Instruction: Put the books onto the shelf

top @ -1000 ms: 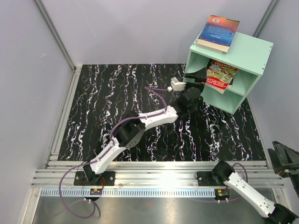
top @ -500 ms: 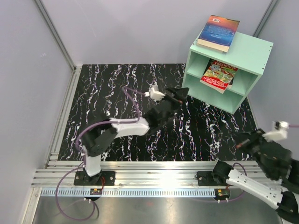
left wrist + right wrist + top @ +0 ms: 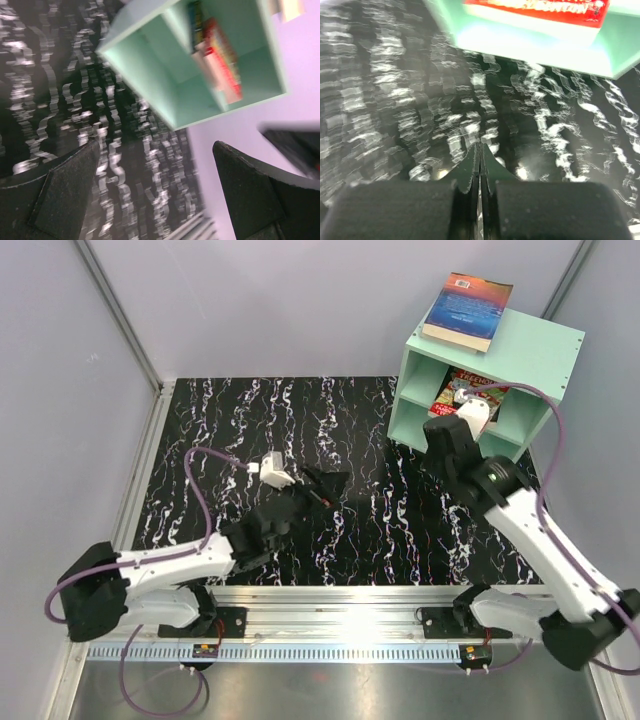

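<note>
The mint-green shelf (image 3: 535,348) stands at the back right. A blue-orange book (image 3: 468,310) lies flat on its top. A red book (image 3: 482,386) leans in the upper compartment, partly hidden by my right wrist. My right gripper (image 3: 437,432) hangs shut and empty over the mat just in front of the shelf; in the right wrist view its tips (image 3: 480,150) meet below the shelf edge (image 3: 530,45) and the red book (image 3: 540,10). My left gripper (image 3: 325,483) is open and empty at mid-mat, apart from the shelf (image 3: 150,55); its fingers (image 3: 65,190) frame blurred mat.
The black marbled mat (image 3: 250,440) covers the floor between purple walls. An aluminium rail (image 3: 330,605) runs along the near edge at the arm bases. In the left wrist view a dark-spined book (image 3: 196,25) stands beside the red book (image 3: 222,60) inside the shelf.
The left arm has pulled back from the shelf to mid-mat, still open. The right arm has swung in from the far right to the shelf front, and its jaws have shut.
</note>
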Motion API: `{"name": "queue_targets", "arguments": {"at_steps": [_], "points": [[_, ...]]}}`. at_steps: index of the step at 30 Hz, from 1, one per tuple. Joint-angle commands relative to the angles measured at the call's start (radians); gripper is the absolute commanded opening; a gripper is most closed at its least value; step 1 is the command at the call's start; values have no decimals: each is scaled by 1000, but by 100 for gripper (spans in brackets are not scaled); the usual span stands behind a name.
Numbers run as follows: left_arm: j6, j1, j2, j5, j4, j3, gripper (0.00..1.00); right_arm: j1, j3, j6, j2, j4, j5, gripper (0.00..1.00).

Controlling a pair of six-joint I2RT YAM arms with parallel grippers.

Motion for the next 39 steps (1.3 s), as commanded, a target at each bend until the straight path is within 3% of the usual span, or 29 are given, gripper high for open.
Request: {"name": "queue_targets", "arguments": {"at_steps": [1, 2, 5, 14, 22, 34, 39], "points": [[77, -1, -91, -64, -76, -47, 99, -257, -44, -193, 2, 76, -339, 0], [80, -1, -127, -75, -85, -72, 99, -399, -71, -193, -17, 133, -474, 0], [92, -1, -172, -104, -94, -106, 99, -553, -31, -214, 99, 121, -641, 0], [94, -1, -194, -116, -108, -127, 99, -589, 3, -199, 240, 231, -623, 0], [94, -1, -211, -139, -111, -161, 99, -590, -20, -173, 262, 358, -474, 0], [105, -1, -169, -181, -91, -193, 99, -590, -58, -228, 317, 541, -120, 0], [108, 2, -138, -187, -79, -201, 99, -592, -94, -199, 356, 624, -103, 0]]}}
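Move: The red Treehouse book lies on the middle shelf, its near end jutting out; its middle is about 24 cm ahead of the right hand, 12 cm to its right and 8 cm below. The black book peeks out under it, roughly 2 cm farther left and 3 cm lower, while the blue-orange book on the shelf top is some 31 cm ahead, 9 cm right and 7 cm above the right hand. From the left hand the red book is about 27 cm ahead, 36 cm right and 2 cm lower. The right hand, fingers still shut, first drops about 6 cm while swinging right, then works forward and farther right, some 14 cm each way overall, its wrist first dipping and then levelling again as it turns about 20 degrees clockwise, bringing the fingertips close to the red book's near edge; contact can't be made out. The left hand, open and empty, backs clear of the shelf, drifting left and sinking about 6 cm with a slight roll. ##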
